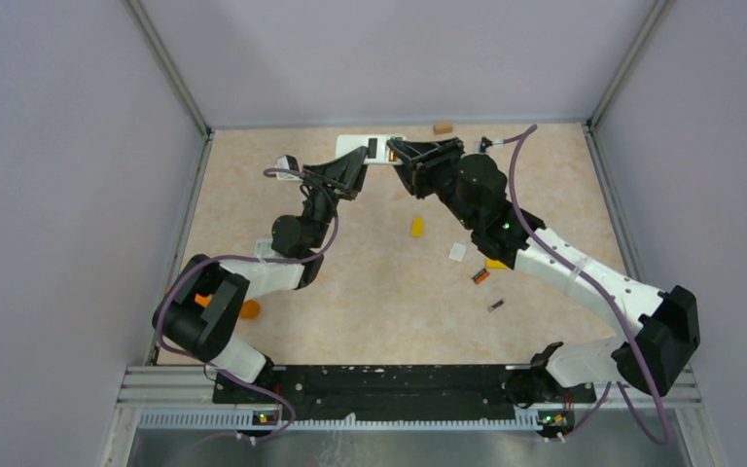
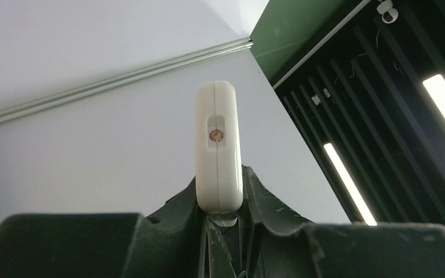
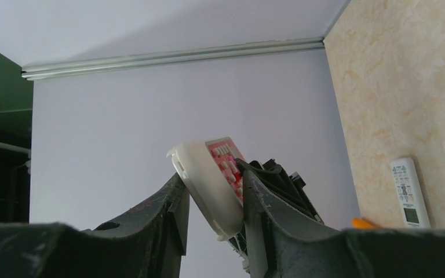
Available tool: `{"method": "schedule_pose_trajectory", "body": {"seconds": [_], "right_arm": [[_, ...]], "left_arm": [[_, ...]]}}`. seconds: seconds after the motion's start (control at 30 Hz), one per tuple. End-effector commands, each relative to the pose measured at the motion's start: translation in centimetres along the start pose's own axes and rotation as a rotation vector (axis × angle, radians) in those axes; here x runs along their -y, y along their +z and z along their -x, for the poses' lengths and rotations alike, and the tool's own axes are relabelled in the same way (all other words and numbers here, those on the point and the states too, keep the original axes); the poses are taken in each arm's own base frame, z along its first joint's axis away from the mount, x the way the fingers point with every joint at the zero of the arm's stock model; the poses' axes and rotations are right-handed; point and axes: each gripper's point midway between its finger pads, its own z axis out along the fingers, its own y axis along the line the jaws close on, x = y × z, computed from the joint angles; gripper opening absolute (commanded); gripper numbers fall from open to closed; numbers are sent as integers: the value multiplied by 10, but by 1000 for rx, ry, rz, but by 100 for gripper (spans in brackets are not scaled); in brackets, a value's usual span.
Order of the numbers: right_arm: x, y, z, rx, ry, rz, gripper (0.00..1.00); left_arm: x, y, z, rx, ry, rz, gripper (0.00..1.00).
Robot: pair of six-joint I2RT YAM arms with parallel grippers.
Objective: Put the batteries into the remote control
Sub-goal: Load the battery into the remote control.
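Note:
The remote control (image 1: 370, 148), slim and white, is lifted at the far middle of the table with its dark battery recess facing up. My left gripper (image 1: 358, 165) is shut on its left end; in the left wrist view that end (image 2: 219, 150) sticks out between the jaws of the left gripper (image 2: 220, 200). My right gripper (image 1: 401, 156) is partly open at the other end. In the right wrist view the remote control (image 3: 208, 185) sits tilted, touching both fingers of the right gripper (image 3: 213, 191), pink buttons against the right one. Two batteries lie on the table: an orange-and-black one (image 1: 481, 276) and a dark one (image 1: 495, 305).
A second white remote with buttons and a screen (image 3: 408, 191) lies on the table by the left arm. Yellow blocks (image 1: 416, 227) (image 1: 495, 264), a small white piece (image 1: 457, 252), a brown block (image 1: 442, 126) and an orange cylinder (image 1: 249, 309) are scattered about. Walls enclose three sides.

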Motion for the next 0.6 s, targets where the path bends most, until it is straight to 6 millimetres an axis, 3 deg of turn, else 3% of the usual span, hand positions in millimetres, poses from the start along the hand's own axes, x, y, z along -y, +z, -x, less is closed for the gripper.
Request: {"method": "schedule_pose_trajectory", "body": {"seconds": [0.0, 0.03, 0.13, 0.27, 0.4, 0.57], "right_arm": [[-37, -5, -1, -21, 54, 127, 23], [-37, -5, -1, -22, 52, 126, 26], [-35, -5, 0, -16, 48, 117, 54], [-40, -8, 5, 9, 19, 137, 72], [-44, -10, 11, 36, 0, 151, 77], [-40, -8, 17, 44, 9, 133, 72]], "left_arm": [[36, 1, -13, -54, 16, -129, 0], [36, 1, -13, -54, 16, -130, 0], [34, 0, -13, -54, 15, -124, 0], [34, 0, -12, -51, 16, -122, 0], [32, -1, -13, -54, 16, -119, 0], [31, -3, -16, -68, 27, -118, 0]]}}
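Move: The battery lies in the bay at the right-hand end of the white remote, held in the air between the right fingers, about 1 cm ahead and 1 cm left of that hand's point and level with it. The remote's middle is some 4 cm to the left and 1 cm ahead of the right hand, at much the same height. From the left hand, which grips the remote, the battery is roughly 5 cm right, 1 cm ahead and a little above. The right fingers end their squeeze on the battery end of the remote: they stay shut for an instant, then spread to about double their gap, the upper finger coming clear of the bay while the lower stays close under the key side. The hand rises about 1 cm. The left keeps its grip and eases under 1 cm right and slightly back. ##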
